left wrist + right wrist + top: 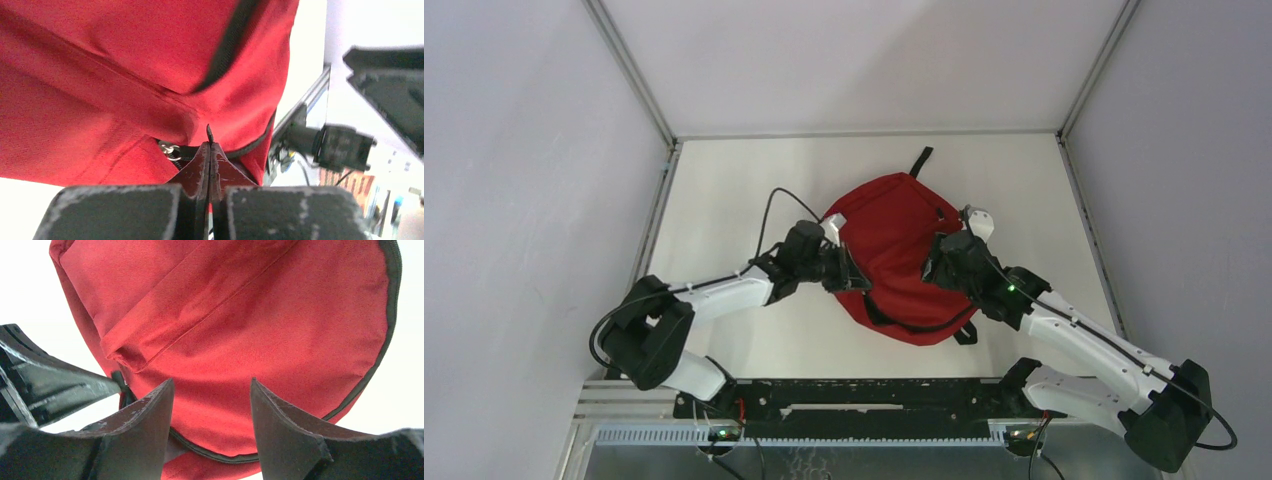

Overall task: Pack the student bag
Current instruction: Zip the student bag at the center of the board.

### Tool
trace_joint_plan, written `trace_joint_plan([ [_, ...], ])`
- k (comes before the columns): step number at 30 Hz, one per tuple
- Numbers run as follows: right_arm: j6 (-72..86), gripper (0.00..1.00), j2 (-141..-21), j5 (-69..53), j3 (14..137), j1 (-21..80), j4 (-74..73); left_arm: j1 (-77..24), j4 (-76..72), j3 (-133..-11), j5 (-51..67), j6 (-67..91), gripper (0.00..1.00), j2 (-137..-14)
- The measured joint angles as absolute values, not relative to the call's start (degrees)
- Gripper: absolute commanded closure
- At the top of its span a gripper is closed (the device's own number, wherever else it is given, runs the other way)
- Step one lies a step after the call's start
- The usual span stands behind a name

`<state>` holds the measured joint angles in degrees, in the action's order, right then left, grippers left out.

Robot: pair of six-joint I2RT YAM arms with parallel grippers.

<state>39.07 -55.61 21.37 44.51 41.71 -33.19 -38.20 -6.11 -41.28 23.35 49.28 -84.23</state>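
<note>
The red student bag [889, 235] lies flat on the white table, between my two grippers. My left gripper [852, 277] is at the bag's left edge. In the left wrist view it [209, 146] is shut on a thin black zipper pull [209, 133], with a metal zipper ring [170, 148] just beside it. My right gripper [932, 266] is over the bag's right side. In the right wrist view it [211, 385] is open and empty above the red fabric [260, 325], near the black zipper trim [210, 452]. The left gripper's fingers [55, 385] show there too.
A black carry loop [920, 160] sticks out at the bag's far end and a black strap buckle [965, 333] at its near right. White walls with metal posts [629, 70] enclose the table. A black rail [854, 395] runs along the near edge.
</note>
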Motion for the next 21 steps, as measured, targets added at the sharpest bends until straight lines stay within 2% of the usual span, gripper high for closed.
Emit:
trace_joint_plan([
  [13, 41.45, 0.34, -55.68, 17.32, 44.51, 42.22, -33.93, -51.72, -0.51, -42.41, 24.18, 33.85, 1.0, -82.21],
  [14, 41.76, 0.34, -55.68, 17.26, 44.51, 42.3, -34.17, -52.49, -0.01, -42.94, 24.47, 32.95, 0.95, -82.26],
  [17, 42.35, 0.34, -55.66, 17.17, 44.51, 42.48, -34.63, -53.69, 0.58, -44.97, 25.65, 31.46, 0.57, -82.35],
  [18, 42.52, 0.34, -55.59, 17.17, 44.51, 42.57, -34.68, -53.84, 0.62, -45.5, 25.93, 31.14, 0.47, -82.17],
  [19, 42.76, 0.34, -55.44, 17.17, 44.51, 42.74, -34.79, -53.93, 0.84, -45.8, 25.87, 30.65, 0.43, -81.84],
  [21, 43.24, 0.34, -54.83, 17.23, 44.51, 43.62, -35.0, -54.0, 2.48, -45.89, 25.08, 30.33, 0.42, -80.03],
])
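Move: The left hand already has the zipper pull in its closed fingers. From it, the middle of the still-open zip along the bag's near edge lies about 8 cm back, 9 cm to the right and 4 cm lower. The bag's middle is some 4 cm ahead and 6 cm right of that hand, and the black side strap about 9 cm back and 18 cm right. From the open right hand, the open zip is roughly 12 cm back, 4 cm left and 9 cm below. Keeping its pinch on the zipper pull, the left hand draws it about 9 cm back towards the robot and some 4 cm to the right, almost level, along the bag's zip towards the near edge, turning about 25 degrees clockwise as it goes. It then stops its backward pull, opens its fingers to about half to let go of the pull and lifts roughly 2 cm clear, while the right hand, fingers still open over the bag, drifts only some 2 cm back and left. ##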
